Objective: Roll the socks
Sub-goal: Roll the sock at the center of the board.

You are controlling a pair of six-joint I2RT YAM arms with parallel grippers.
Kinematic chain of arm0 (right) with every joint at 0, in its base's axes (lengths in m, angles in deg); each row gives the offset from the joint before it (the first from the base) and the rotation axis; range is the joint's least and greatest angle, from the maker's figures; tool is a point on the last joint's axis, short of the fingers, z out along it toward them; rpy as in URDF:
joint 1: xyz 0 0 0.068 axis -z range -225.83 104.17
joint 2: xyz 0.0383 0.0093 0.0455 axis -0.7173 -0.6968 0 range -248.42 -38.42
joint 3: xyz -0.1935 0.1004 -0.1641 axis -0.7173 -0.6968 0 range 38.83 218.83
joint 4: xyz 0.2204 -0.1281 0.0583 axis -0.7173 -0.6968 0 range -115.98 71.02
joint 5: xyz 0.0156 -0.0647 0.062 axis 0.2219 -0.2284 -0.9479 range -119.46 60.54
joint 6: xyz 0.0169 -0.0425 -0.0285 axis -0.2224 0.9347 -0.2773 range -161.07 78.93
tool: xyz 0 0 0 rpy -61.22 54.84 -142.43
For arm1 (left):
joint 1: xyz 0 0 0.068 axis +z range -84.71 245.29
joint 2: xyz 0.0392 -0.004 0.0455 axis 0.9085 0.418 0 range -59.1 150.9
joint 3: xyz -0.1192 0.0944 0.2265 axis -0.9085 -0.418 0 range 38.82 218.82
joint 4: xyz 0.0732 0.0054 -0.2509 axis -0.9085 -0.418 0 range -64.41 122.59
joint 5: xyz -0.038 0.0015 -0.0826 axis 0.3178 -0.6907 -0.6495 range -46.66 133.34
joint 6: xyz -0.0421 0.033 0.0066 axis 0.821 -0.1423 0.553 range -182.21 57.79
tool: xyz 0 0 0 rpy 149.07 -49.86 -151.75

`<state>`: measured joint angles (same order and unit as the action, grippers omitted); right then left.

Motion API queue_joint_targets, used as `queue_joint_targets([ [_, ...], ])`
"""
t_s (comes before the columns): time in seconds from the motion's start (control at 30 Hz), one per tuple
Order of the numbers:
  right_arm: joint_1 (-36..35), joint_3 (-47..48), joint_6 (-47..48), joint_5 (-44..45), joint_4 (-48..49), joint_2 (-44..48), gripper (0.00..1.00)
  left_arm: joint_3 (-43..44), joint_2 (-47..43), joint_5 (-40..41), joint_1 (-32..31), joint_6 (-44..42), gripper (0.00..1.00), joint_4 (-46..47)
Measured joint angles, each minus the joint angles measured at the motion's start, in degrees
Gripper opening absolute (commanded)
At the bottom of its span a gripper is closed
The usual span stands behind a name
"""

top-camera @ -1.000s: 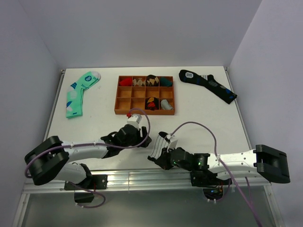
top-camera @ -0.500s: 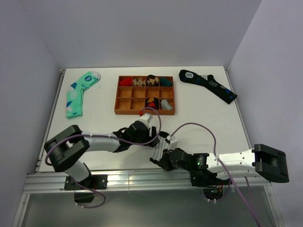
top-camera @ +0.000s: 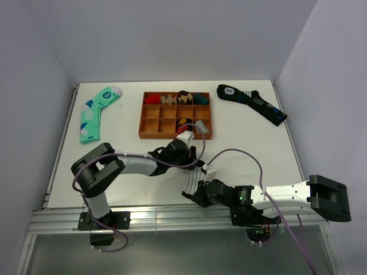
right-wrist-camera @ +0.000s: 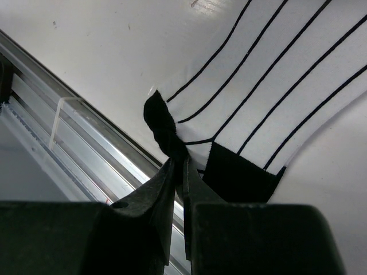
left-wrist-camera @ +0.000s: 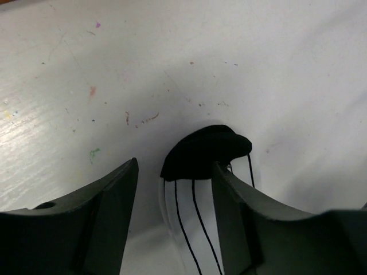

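Note:
The socks show as one short white sock (top-camera: 193, 174) with thin black stripes, lying near the table's front edge. In the left wrist view its black end (left-wrist-camera: 203, 152) sits between my left gripper's fingers (left-wrist-camera: 109, 217). My left gripper (left-wrist-camera: 176, 166) is open and straddles that end; the right finger is close against the fabric. At the sock's other end, my right gripper (right-wrist-camera: 179, 163) is shut on a bunched black edge (right-wrist-camera: 163, 129), beside a black patch (right-wrist-camera: 238, 175). From above, the left gripper (top-camera: 189, 161) is just beyond the right gripper (top-camera: 198, 192).
A wooden compartment tray (top-camera: 141, 121) holding rolled socks stands at the back centre. A mint green sock (top-camera: 96, 112) lies at the back left, a long black sock (top-camera: 252, 102) at the back right. The aluminium rail (right-wrist-camera: 86, 137) of the front edge runs beside the right gripper.
My left arm has moved a short way right to the striped sock, and its jaws now straddle the black end. The right gripper stays clamped on the sock in the same place.

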<state>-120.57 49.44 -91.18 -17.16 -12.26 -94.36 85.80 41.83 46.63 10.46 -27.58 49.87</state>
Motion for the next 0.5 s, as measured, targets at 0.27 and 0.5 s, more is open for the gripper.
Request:
queue_joint_targets([
  [0.27,0.0,0.0,0.02,0.0,-0.02,0.13,0.11,0.52,1.53,-0.02,0.9,-0.52,0.38,0.87],
  [0.5,0.0,0.0,0.02,0.02,-0.04,0.13,0.1,0.52,2.84,-0.7,1.64,0.28,0.0,2.58],
])
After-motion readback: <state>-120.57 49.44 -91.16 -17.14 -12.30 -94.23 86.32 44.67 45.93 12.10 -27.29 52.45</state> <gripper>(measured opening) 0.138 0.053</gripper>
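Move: The sock's black far end lies just beside the left fingertips: its middle is about 1 cm ahead, 2 cm to the right and 2 cm below them. Its black near end, gripped at the right fingers, is some 13 cm back and 1 cm to the left of the left hand, about 1 cm lower. The wooden tray's middle stands roughly 22 cm ahead and 8 cm to the left, about level in height. From the right hand the black far end is about 13 cm straight ahead, 1 cm below. Easing forward by little more than 1 cm and sinking about 1 cm without turning, the left hand brings its slanting fingers down at the left corner of the sock's black far end. The fingers close from well open to almost shut and pinch that corner, while the right hand stays put and keeps its grip on the near end. ##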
